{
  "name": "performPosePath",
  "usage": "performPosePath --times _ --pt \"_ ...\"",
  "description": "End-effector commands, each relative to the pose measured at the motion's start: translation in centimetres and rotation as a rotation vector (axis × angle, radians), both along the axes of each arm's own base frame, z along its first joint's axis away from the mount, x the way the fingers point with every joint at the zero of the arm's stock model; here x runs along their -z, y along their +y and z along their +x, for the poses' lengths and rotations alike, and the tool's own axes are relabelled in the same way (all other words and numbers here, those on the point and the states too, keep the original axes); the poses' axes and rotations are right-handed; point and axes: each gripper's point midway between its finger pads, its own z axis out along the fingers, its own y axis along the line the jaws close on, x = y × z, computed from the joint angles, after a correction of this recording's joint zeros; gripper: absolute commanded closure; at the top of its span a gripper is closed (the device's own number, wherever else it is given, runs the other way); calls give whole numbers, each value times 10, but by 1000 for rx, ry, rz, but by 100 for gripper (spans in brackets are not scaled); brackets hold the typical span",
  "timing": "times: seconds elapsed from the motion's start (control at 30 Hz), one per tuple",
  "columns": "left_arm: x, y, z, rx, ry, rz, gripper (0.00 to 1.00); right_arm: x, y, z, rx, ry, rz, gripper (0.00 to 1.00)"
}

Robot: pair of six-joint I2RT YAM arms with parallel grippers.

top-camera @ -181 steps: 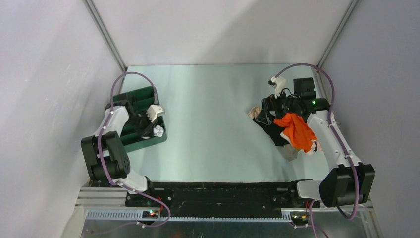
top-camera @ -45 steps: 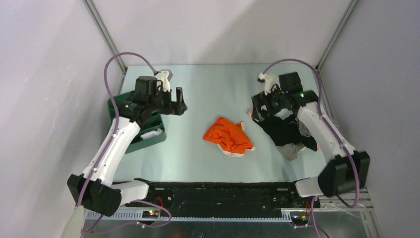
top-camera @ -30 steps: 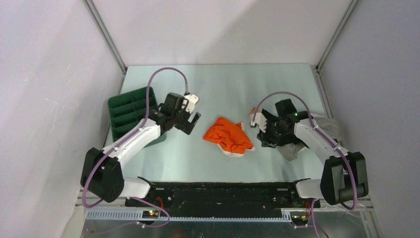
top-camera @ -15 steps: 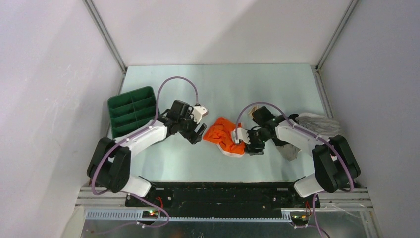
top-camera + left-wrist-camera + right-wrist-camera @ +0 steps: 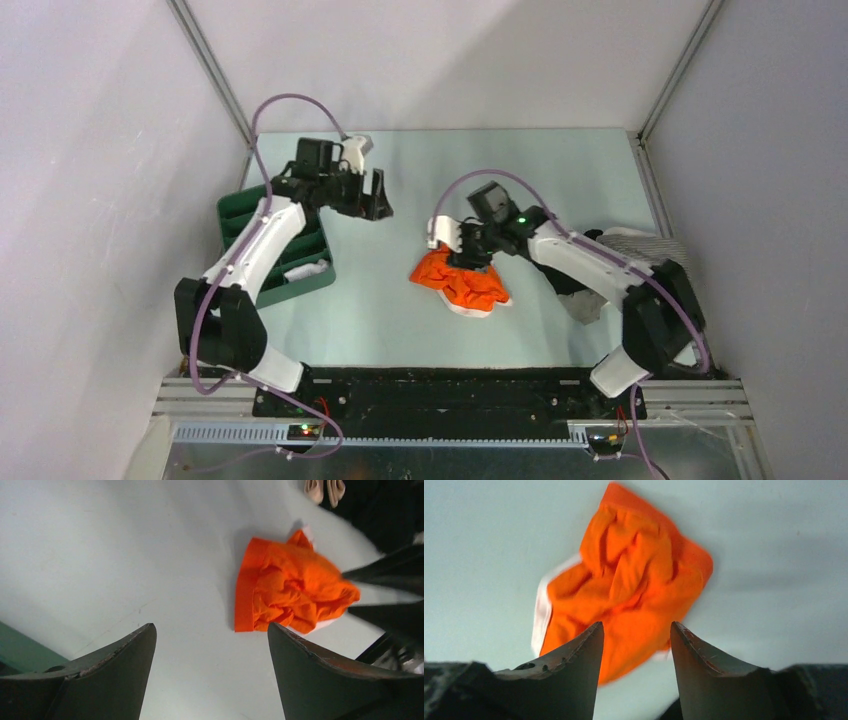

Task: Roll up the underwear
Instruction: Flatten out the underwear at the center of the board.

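Note:
The orange underwear [image 5: 462, 284] lies crumpled mid-table, a white edge showing at its near side. In the left wrist view the underwear [image 5: 290, 587] shows an orange waistband on its left. My left gripper [image 5: 371, 201] hangs open above bare table, to the far left of the garment; nothing sits between the left gripper [image 5: 210, 630] fingers. My right gripper [image 5: 456, 246] hovers open over the garment's far edge. In the right wrist view the underwear [image 5: 629, 580] lies below the right gripper [image 5: 636, 626], whose jaws stand apart and grip nothing.
A green divided bin [image 5: 262, 205] stands at the left with a white rolled item [image 5: 306, 270] in it. A pile of dark and striped clothes [image 5: 640, 248] lies at the right, behind the right arm. Black cloth [image 5: 370, 505] shows past the underwear.
My left gripper has pulled back from beside the underwear, up and toward the far left near the bin. My right gripper has shifted from the garment's right side to over its far edge.

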Motion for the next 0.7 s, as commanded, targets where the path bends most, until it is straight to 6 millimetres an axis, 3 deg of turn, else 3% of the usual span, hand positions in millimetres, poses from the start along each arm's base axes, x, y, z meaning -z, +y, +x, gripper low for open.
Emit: performPosePath --times 0.0,0.1,0.23,0.4,0.53,0.67 --pt "-10 11 -6 -138 208 -109 13 12 51 28 64 -31 30 46" --pt "-21 28 6 -231 117 -108 13 25 85 25 -18 -26 25 46" --pt "-30 46 7 -316 84 -94 13 37 113 8 -141 -3 21 43" --pt "-34 52 4 -354 84 -123 12 54 133 4 -142 48 -9 43" --pt "-40 52 -2 -349 66 -139 12 54 146 1 -153 65 17 43" --pt "-40 52 -4 -353 63 -145 12 70 139 -8 -177 110 -38 46"
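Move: The orange underwear lies rumpled on the board, its middle about 5 cm to the right hand's left, 1 cm back and 12 cm below; the left end of its waistband is some 16 cm left and 1 cm back. The black garment is roughly 13 cm right and 3 cm ahead of that hand, the grey cloth 19 cm right and 8 cm back, both 12 cm below. From the left hand, the underwear is about 20 cm right, 8 cm back and 16 cm below. Sweeping about 13 cm left over the orange underwear, the right hand sinks some 7 cm as well, mostly early on, and eases to a stop just above the left end of the waistband. Its fingers stay half open and it turns about 10 degrees counter-clockwise. The left hand, still wide open, draws 5 cm left, away from the underwear, ending nearly 3 cm higher and swinging some 20 degrees counter-clockwise. ##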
